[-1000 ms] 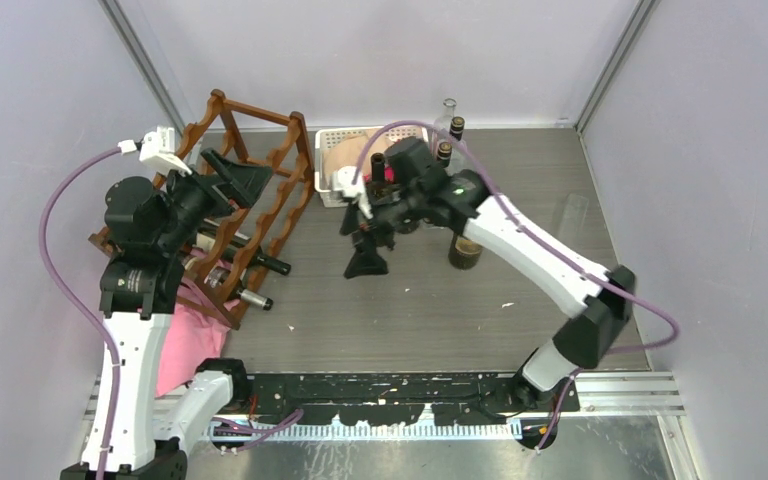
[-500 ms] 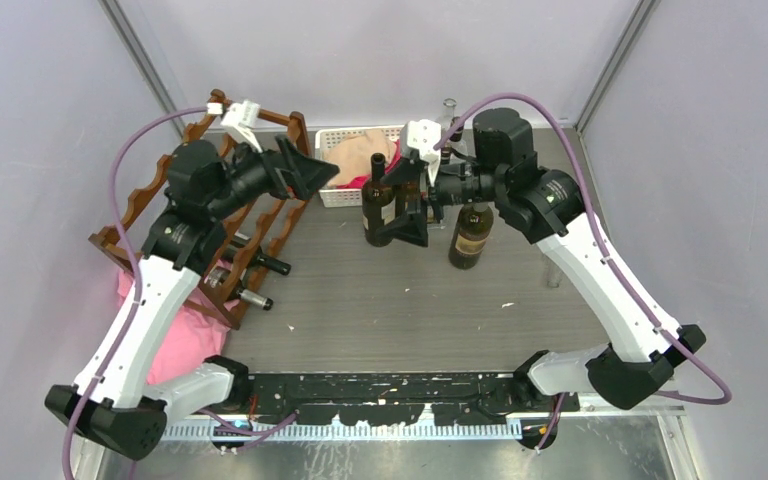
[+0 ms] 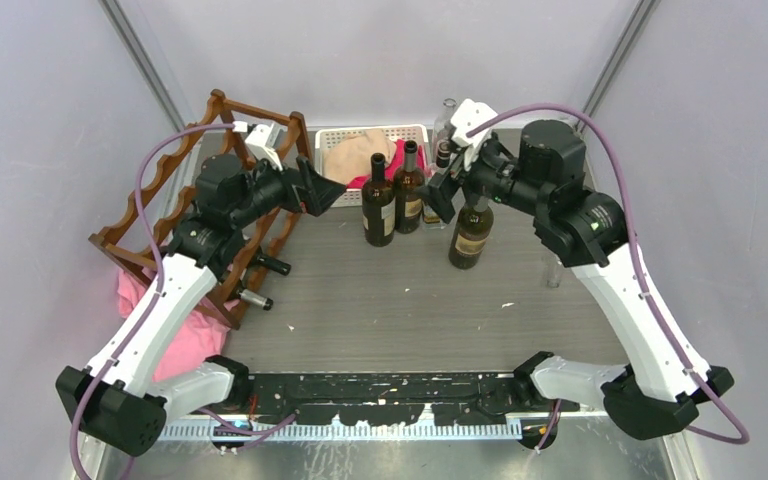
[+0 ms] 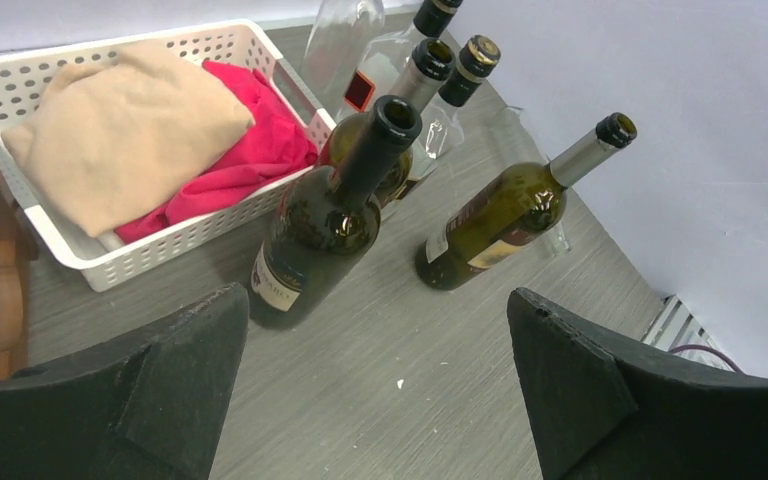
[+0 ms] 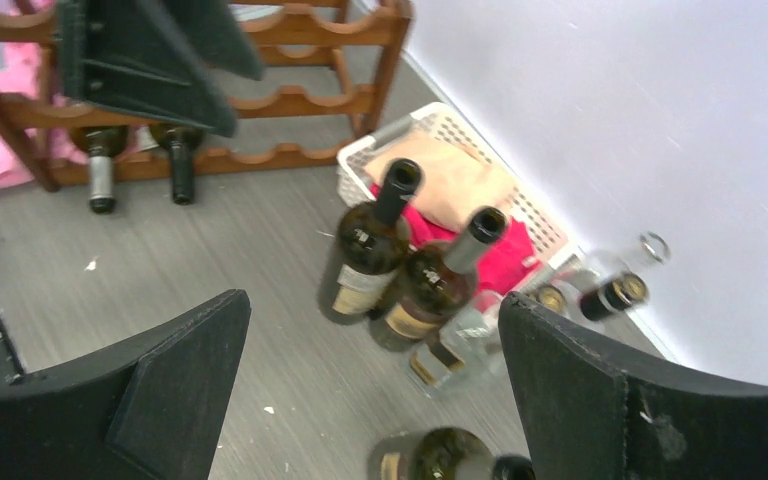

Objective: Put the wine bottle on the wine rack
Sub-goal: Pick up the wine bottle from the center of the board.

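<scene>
The reddish-brown wine rack point(image 3: 222, 185) stands at the far left, with two bottles point(image 3: 256, 266) lying in its low tier. Three dark wine bottles stand upright mid-table: one point(image 3: 378, 208) beside another point(image 3: 408, 192), and an olive one point(image 3: 471, 235) to their right. My left gripper point(image 3: 318, 188) hangs open between the rack and the bottles, holding nothing; in the left wrist view it point(image 4: 372, 305) frames bare table below the nearest bottle point(image 4: 325, 220). My right gripper point(image 3: 442, 192) is open and empty above the olive bottle point(image 5: 440, 460), facing the pair of bottles point(image 5: 370, 245) and the rack point(image 5: 290, 100).
A white basket point(image 3: 332, 133) holding tan and red cloths sits at the back, just behind the bottles. Clear glass bottles point(image 4: 340, 45) stand by the back wall to its right. A pink cloth point(image 3: 175, 335) lies under the rack's near end. Walls close in on both sides.
My left gripper has swung right, away from the rack toward the bottles. My right gripper has pulled back and to the right, uncovering the two upright bottles. Both stay open.
</scene>
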Robot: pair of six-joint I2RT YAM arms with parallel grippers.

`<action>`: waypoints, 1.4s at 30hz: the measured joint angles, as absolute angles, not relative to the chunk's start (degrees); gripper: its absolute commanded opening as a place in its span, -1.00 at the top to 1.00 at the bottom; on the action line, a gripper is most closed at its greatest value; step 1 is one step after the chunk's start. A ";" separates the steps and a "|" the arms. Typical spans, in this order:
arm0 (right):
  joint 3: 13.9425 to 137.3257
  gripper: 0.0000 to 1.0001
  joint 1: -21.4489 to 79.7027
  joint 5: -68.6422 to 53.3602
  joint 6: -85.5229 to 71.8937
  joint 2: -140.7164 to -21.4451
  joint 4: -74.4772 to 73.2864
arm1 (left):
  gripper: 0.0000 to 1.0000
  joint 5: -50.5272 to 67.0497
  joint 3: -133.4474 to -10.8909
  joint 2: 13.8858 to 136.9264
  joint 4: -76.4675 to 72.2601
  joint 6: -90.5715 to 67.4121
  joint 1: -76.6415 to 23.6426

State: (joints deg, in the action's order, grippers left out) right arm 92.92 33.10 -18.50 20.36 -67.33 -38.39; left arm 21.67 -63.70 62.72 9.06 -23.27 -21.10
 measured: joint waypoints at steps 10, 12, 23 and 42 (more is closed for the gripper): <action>88.03 -1.00 23.40 -17.93 10.22 -65.67 -32.21 | -0.95 22.72 -61.30 62.70 3.51 -27.20 -21.10; 85.69 -1.00 22.76 -18.13 9.45 -64.53 -31.57 | -0.91 24.14 -60.93 62.92 1.67 -28.12 -21.10; 76.51 -1.00 18.92 -20.40 5.43 -54.54 -30.79 | -0.89 28.64 -59.96 64.25 -0.54 -25.78 -22.59; 73.71 -1.00 17.45 -31.86 14.31 -54.72 -31.16 | -0.91 29.65 -57.91 68.66 -3.16 -9.91 -25.12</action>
State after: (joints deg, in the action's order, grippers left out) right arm 73.71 17.45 -31.86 14.31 -54.72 -31.16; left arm 29.65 -57.91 68.66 -3.16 -9.91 -25.12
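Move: The left wine bottle stands about 14 cm ahead of my left hand and 7 cm to its right, its middle some 19 cm lower; the second dark bottle is 7 cm right of that bottle and 2 cm farther out. From my right hand, the lone right wine bottle is about 13 cm ahead and 12 cm right, its middle some 27 cm down. From the same hand the second dark bottle lies 21 cm ahead, 1 cm left, and the nearest clear bottle 24 cm ahead, 5 cm right. Both my grippers stay open. My left hand eases right towards the left wine bottle, about 4.5 cm, its fingers swinging some 15 degrees clockwise, then sinks 4 cm. My right hand sweeps right and forward, draws back while still going right to some 7 cm, sinking nearly 5 cm in all, then returns about 2 cm left as its clockwise turn mostly undoes itself. ##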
